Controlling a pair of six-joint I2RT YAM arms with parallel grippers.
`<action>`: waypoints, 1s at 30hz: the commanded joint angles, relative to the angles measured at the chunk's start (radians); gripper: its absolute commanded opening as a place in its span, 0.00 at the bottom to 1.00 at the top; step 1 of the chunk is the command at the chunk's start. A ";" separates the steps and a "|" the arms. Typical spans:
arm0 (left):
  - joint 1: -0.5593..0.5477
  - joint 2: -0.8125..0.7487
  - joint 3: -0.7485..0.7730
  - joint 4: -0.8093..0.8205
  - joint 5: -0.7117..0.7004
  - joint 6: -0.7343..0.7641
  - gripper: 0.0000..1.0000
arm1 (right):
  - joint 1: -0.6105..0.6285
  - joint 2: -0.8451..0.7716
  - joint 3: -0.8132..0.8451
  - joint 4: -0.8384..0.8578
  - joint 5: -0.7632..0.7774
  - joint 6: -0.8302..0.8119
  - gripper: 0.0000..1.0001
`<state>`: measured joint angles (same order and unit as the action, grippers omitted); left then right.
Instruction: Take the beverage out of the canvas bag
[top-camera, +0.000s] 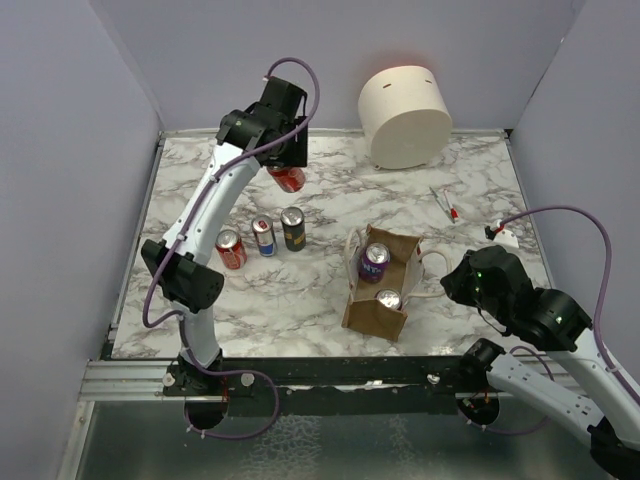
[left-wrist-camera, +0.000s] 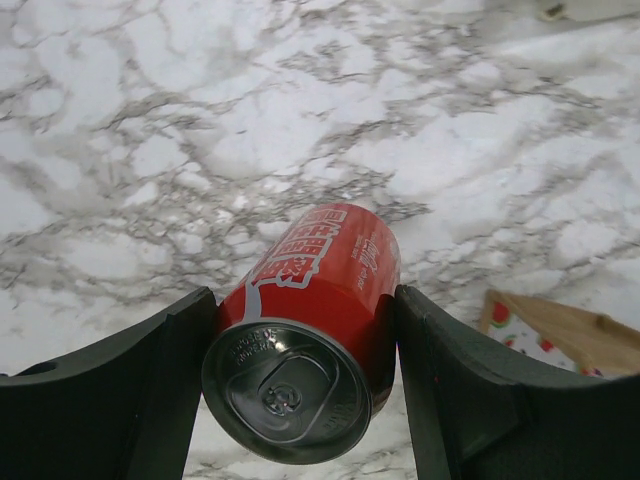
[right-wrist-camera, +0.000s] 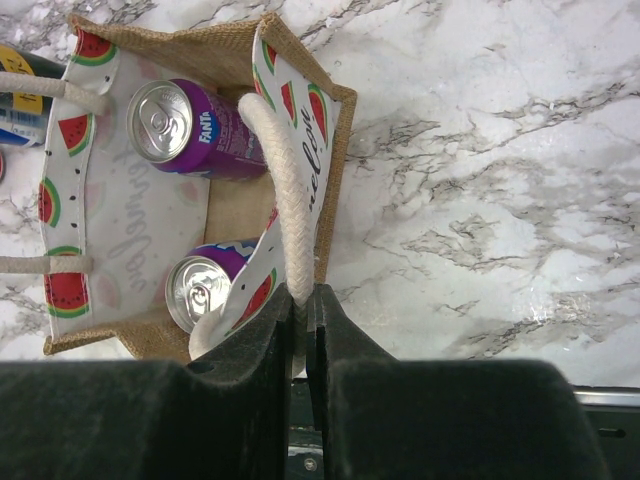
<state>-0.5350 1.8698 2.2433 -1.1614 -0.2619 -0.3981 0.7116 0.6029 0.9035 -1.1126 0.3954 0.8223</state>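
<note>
The canvas bag (top-camera: 372, 310) stands open at the table's front middle, its lining printed with watermelons (right-wrist-camera: 62, 210). Inside it are a purple beverage can (top-camera: 374, 262) (right-wrist-camera: 180, 125) and a second can (top-camera: 388, 300) (right-wrist-camera: 205, 290). My right gripper (top-camera: 452, 283) (right-wrist-camera: 303, 310) is shut on the bag's white rope handle (right-wrist-camera: 285, 190) at the bag's right side. My left gripper (top-camera: 285, 165) (left-wrist-camera: 305, 370) hangs over the back left of the table, shut on a red beverage can (top-camera: 288, 179) (left-wrist-camera: 310, 330) that tilts top-end toward the wrist camera.
Three cans stand left of the bag: a red one (top-camera: 231, 249), a blue-and-white one (top-camera: 264, 236) and a dark one (top-camera: 292, 228). A large cream cylinder (top-camera: 405, 115) sits at the back. A thin pen-like item (top-camera: 443, 203) and a small white object (top-camera: 505, 235) lie at the right.
</note>
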 joint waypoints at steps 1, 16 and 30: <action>0.125 -0.048 -0.053 0.038 -0.078 0.010 0.00 | 0.002 -0.010 0.001 0.017 -0.004 0.003 0.09; 0.509 -0.265 -0.640 0.162 -0.285 -0.136 0.00 | 0.002 -0.037 -0.005 0.043 -0.038 -0.033 0.10; 0.588 -0.485 -1.097 0.338 -0.181 -0.220 0.00 | 0.002 -0.032 -0.011 0.063 -0.069 -0.066 0.11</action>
<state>0.0406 1.4502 1.2011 -0.9329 -0.4755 -0.5793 0.7116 0.5629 0.8982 -1.0767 0.3504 0.7757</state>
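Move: Back and to the left of the left hand, which already holds a red can in the air, is the free marble at the row's left end: some 12 cm back, 28 cm left and 22 cm below. The standing red can is about 7 cm back and 17 cm left, the silver-blue can 4 cm back and 8 cm left, the black can 2 cm back and level sideways, all about 22 cm down. From the right hand, that free spot is about 13 cm ahead, 65 cm left, 11 cm down. Swinging left about 28 cm and sinking about 17 cm, the left hand carries the held red can past the far side of the standing cans towards the free spot left of the standing red can. Nearly level fore and aft at first, it then draws back about 11 cm, ending mostly down and back, as the wrist turns nearly 50 degrees counter-clockwise and tips further down; the fingers keep their grip. ##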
